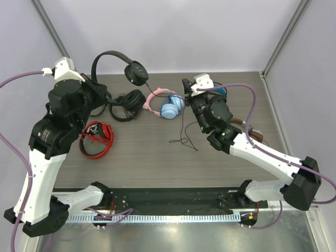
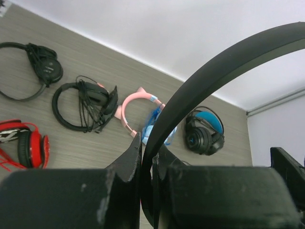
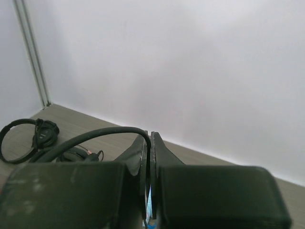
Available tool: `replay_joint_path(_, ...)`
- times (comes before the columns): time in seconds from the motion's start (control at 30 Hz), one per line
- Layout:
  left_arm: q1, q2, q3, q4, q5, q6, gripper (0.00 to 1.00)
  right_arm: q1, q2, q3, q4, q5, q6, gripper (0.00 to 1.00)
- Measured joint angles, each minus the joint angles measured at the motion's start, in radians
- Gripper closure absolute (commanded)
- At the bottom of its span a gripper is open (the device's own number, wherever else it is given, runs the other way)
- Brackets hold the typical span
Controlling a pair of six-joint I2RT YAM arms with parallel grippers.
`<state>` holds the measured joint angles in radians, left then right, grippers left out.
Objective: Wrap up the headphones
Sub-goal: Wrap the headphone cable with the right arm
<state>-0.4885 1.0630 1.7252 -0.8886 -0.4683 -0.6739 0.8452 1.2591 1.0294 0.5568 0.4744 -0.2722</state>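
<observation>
The slim black headphones are lifted off the table; their thin headband (image 1: 104,54) arcs up and one round earcup (image 1: 137,73) hangs free. My left gripper (image 1: 98,85) is shut on the headband (image 2: 224,59), which runs down between the jaws of that gripper (image 2: 148,144). The thin black cable (image 1: 183,128) leads from the earcup to my right gripper (image 1: 187,85), and its tail trails down onto the table. In the right wrist view the cable (image 3: 86,136) curves in from the left, and the right gripper (image 3: 148,137) is shut on it.
On the table lie a black pair with wound cable (image 1: 126,105), a pink-and-blue pair (image 1: 165,106), a red pair (image 1: 97,139), and a bulky black pair with blue lining (image 2: 205,131) behind the right arm. Another slim black pair (image 2: 44,67) lies far left.
</observation>
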Motion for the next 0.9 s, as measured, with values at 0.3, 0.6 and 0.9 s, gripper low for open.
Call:
replay_joint_path(0.3,0.005,0.076,0.061,0.006,0.158,-0.083,1.0,0.002,0.071,0.02,-0.058,-0.055,-0.011,0.99)
replay_joint_path(0.6,0.031,0.1,0.073,0.026,0.377,-0.201,1.0,-0.019,0.322,0.187,-0.082,-0.149,0.053,0.99)
replay_joint_path(0.9,0.095,0.095,-0.018,0.161,0.547,-0.344,1.0,-0.02,0.319,0.148,-0.068,-0.235,0.173,0.99)
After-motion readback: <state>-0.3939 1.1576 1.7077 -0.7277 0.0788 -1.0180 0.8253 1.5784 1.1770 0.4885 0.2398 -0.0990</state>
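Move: The lower ear cup of the held headphones hangs some 17 cm to the right hand's left, about 3 cm back and 4 cm lower; the upper cup is about 15 cm left, level ahead, roughly 11 cm higher. The blue-and-pink headphones lie on the table 5 cm ahead, 6 cm left and 38 cm below. From the left hand, the lower cup is 10 cm right, 2 cm ahead and 9 cm lower. Still pinching the headphone cable, the right hand sweeps about 10 cm left and 8 cm down, with some 4 cm forward, towards the lower ear cup, turning counter-clockwise and tipping down slightly. The left hand keeps its grip on the headband and carries it about 9 cm right to meet the right hand, rolling right side up while swinging clockwise, each by 20-odd degrees. ##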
